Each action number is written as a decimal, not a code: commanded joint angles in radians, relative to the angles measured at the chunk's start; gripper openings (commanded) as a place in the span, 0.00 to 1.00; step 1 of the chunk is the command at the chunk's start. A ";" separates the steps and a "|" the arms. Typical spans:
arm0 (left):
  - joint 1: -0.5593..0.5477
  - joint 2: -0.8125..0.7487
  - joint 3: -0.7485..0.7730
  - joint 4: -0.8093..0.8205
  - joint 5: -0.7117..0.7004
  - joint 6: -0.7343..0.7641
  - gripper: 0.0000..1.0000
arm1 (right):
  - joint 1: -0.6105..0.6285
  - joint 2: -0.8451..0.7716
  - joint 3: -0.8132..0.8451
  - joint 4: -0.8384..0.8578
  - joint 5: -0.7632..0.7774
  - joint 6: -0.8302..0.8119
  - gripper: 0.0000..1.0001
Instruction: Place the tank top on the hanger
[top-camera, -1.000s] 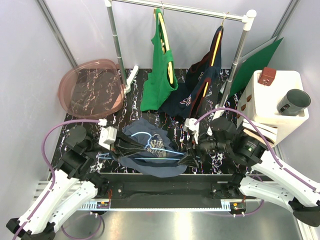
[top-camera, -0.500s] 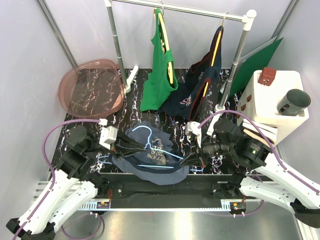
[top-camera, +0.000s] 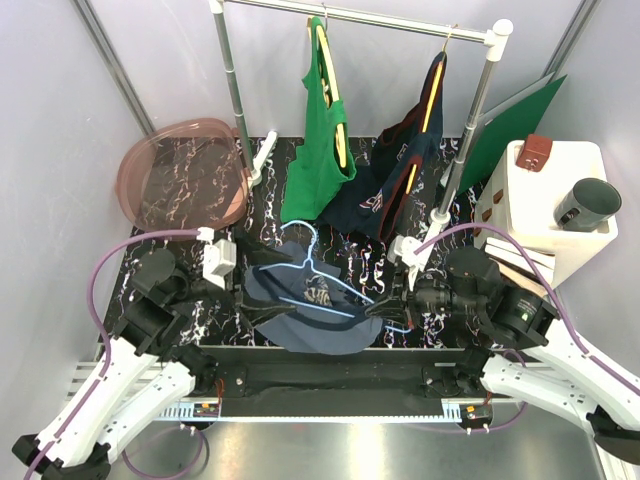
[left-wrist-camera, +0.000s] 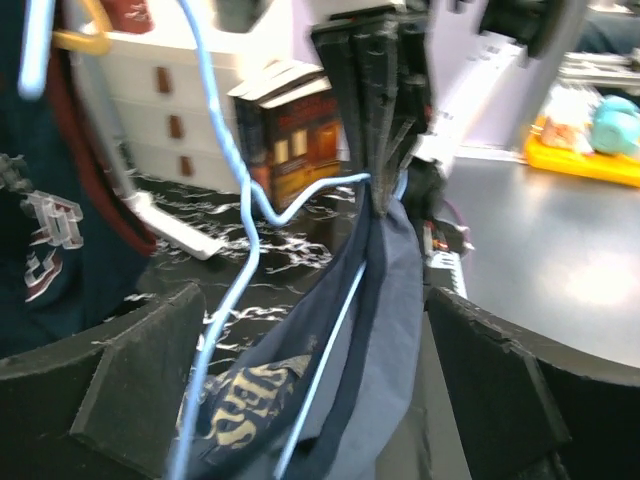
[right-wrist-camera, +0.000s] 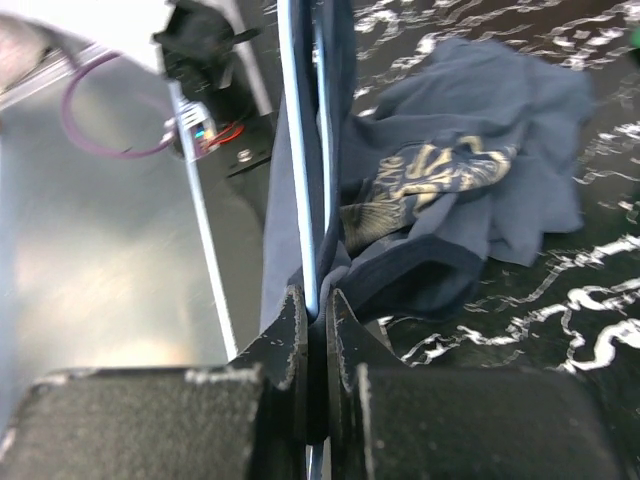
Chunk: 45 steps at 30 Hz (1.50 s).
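Note:
The slate-blue tank top (top-camera: 312, 328) lies bunched on the black marbled table (top-camera: 180, 300) between the arms, its light chest print facing up. The thin light-blue hanger (top-camera: 305, 252) is threaded into it, with the hook pointing toward the back. My right gripper (top-camera: 380, 310) is shut on the hanger's right end and a fold of the top; the right wrist view shows the wire (right-wrist-camera: 297, 150) and fabric (right-wrist-camera: 480, 200) pinched in my gripper (right-wrist-camera: 315, 305). My left gripper (top-camera: 262, 292) is open. Its fingers (left-wrist-camera: 140, 380) stand wide apart around the hanging fabric (left-wrist-camera: 390, 300) and wire (left-wrist-camera: 235, 240).
A clothes rack at the back carries a green tank top (top-camera: 322, 130) and a navy top (top-camera: 400, 175) on yellow hangers. A pink basin (top-camera: 185, 185) sits at back left. A white drawer box (top-camera: 545, 195) with a dark cup (top-camera: 587, 203) and books (top-camera: 520, 262) stands right.
My left gripper has opened and drawn back to the left. The hanger's hook has swung up toward the back. My right gripper has shifted right, still holding the hanger's end.

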 joint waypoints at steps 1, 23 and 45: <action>0.000 -0.004 0.004 0.055 -0.229 -0.024 0.99 | 0.007 -0.016 -0.020 0.112 0.184 0.056 0.00; 0.003 -0.033 0.093 -0.556 -1.316 -0.193 0.99 | 0.011 0.452 0.487 0.008 0.625 0.062 0.00; 0.026 -0.144 0.013 -0.536 -1.267 -0.170 0.99 | -0.028 1.255 1.664 -0.267 0.918 0.071 0.00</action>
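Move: The right hand grips the blue hanger and tank top; the free stretch of rail they are taken to lies about 38 cm ahead, 20 cm left and 25 cm above it. The rack's left post stands some 8 cm to the left of that spot; the green tank top hangs about 28 cm ahead and 10 cm left of the right hand. From the left hand the rail spot is about 35 cm ahead, 3 cm left and 23 cm higher. Keep the right gripper shut on the hanger and cloth and carry them towards the free stretch of rail left of the green tank top: forward first, then also climbing and swinging left, some 26 cm forward, 15 up and 12 left, turning the wrist clockwise about 45 degrees. Meanwhile draw the open left gripper clear to the left, forward and then down, swinging its fingers counter-clockwise to point forward. ##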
